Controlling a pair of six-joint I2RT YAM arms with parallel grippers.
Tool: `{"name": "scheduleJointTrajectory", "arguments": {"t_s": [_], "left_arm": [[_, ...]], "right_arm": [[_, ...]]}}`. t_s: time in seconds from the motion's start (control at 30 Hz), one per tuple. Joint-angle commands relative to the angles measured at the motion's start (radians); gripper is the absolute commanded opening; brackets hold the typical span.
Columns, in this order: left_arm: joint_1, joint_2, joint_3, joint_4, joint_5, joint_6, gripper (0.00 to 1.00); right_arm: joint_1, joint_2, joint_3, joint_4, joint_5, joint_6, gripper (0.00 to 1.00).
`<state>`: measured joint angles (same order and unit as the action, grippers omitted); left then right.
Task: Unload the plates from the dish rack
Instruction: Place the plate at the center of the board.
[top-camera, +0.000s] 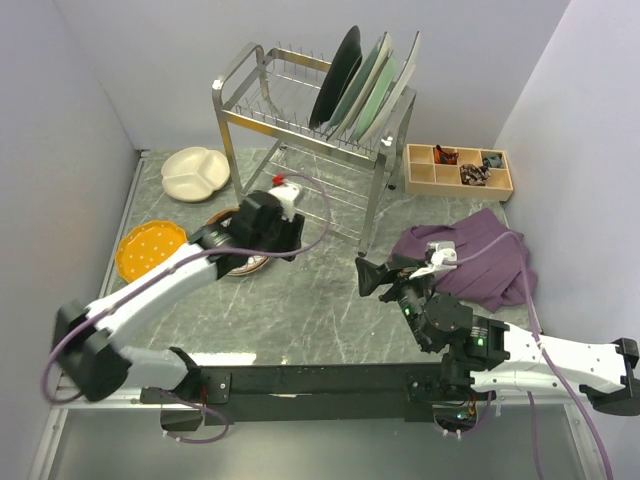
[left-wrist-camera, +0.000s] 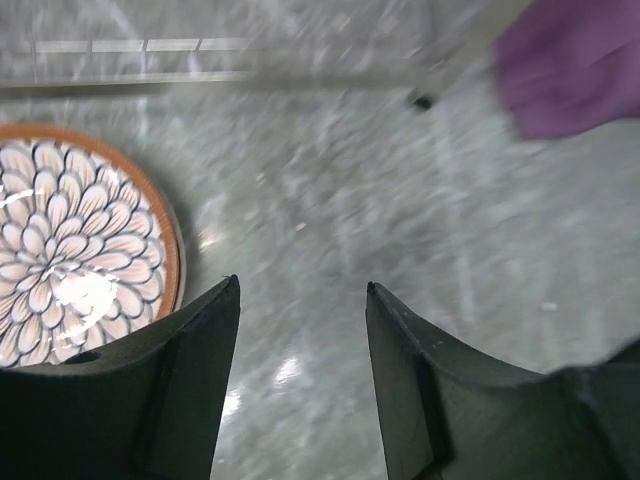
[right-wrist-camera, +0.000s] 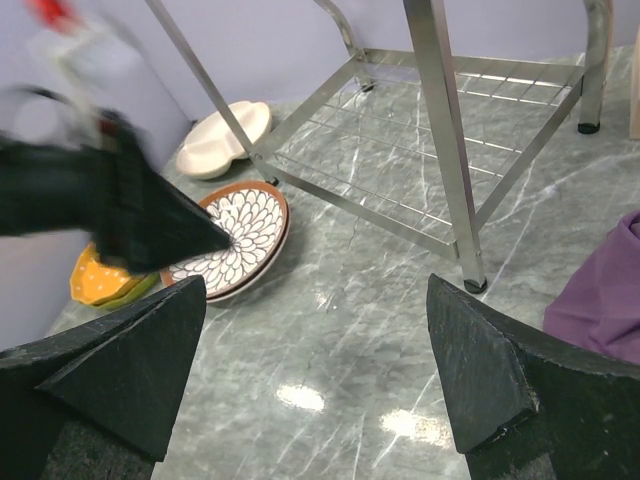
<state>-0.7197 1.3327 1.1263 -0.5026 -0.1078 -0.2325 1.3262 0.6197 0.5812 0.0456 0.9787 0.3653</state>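
Note:
The dish rack (top-camera: 300, 110) stands at the back, with several plates (top-camera: 365, 85) upright at the right end of its top tier. Three plates lie on the table to its left: a cream divided one (top-camera: 195, 172), an orange dotted one (top-camera: 150, 248) and a brown petal-patterned one (top-camera: 238, 264). My left gripper (top-camera: 283, 240) hovers just right of the brown plate (left-wrist-camera: 70, 240). It is open (left-wrist-camera: 302, 290), with only bare table between its fingers. My right gripper (top-camera: 372, 275) is wide open (right-wrist-camera: 315, 290) over the table in front of the rack and holds nothing.
A purple cloth (top-camera: 470, 255) lies crumpled at the right, beside my right arm. A wooden compartment tray (top-camera: 458, 170) sits behind it, against the rack's right leg. The rack's chrome legs (right-wrist-camera: 445, 150) and low wire shelf (right-wrist-camera: 420, 170) stand just beyond my right gripper.

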Motion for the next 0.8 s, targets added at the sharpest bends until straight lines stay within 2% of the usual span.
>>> {"name": "scheduleJointTrajectory", "arguments": {"t_s": [0.0, 0.07, 0.17, 0.27, 0.3, 0.37, 0.5, 0.67, 0.77], "left_arm": [[-0.001, -0.183, -0.063, 0.156, 0.120, -0.099, 0.58], [0.000, -0.275, -0.079, 0.179, 0.111, -0.116, 0.59], [-0.001, -0.392, -0.092, 0.239, 0.021, -0.111, 0.61], [0.000, -0.474, -0.057, 0.286, -0.036, -0.094, 0.75], [0.000, -0.483, -0.019, 0.295, -0.041, -0.082, 0.87], [0.000, -0.478, 0.033, 0.292, -0.038, -0.062, 0.99], [-0.001, -0.408, 0.209, 0.253, -0.049, 0.005, 1.00], [0.008, -0.291, 0.334, 0.263, -0.073, 0.068, 1.00], [0.071, -0.219, 0.432, 0.271, -0.014, 0.052, 0.98]], "right_arm": [[0.007, 0.020, 0.009, 0.036, 0.006, 0.004, 0.96], [0.007, 0.031, 0.009, 0.039, 0.003, 0.007, 0.96], [0.008, 0.048, 0.008, 0.051, 0.009, 0.000, 0.96], [0.008, 0.072, 0.015, 0.048, 0.032, -0.006, 0.96], [0.008, 0.077, 0.017, 0.046, 0.038, -0.006, 0.96], [0.007, 0.078, 0.014, 0.053, 0.044, -0.009, 0.96], [0.008, 0.074, 0.003, 0.072, 0.041, -0.017, 0.96], [0.008, 0.066, 0.002, 0.071, 0.026, -0.011, 0.96], [0.007, 0.061, -0.001, 0.071, 0.023, -0.011, 0.96]]}}
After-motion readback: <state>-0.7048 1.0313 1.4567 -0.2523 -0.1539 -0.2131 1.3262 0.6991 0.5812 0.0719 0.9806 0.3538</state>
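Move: The dark plate, the leftmost one still in the rack, stands about 20 cm ahead of my empty left hand, some 9 cm to its right and 27 cm above. The teal plate beside it is about 5 cm farther right. The flower plate I just left on the table lies 16 cm to my left hand's left, 3 cm ahead and 15 cm below. From my right hand, the dark plate is about 29 cm ahead, 5 cm left and 18 cm up. My left hand, already clear of the flower plate, sweeps up fast by about 30 cm to rack-top height, nearer the dark plate. On the way it swings some 4 cm back and 4 cm left, then eases forward again near the top. I tip the wrist up and roll it, roughly 50 degrees in all, so the fingers go from slanting down to about level, aimed at the racked plates, and I spread them fully, touching nothing. ##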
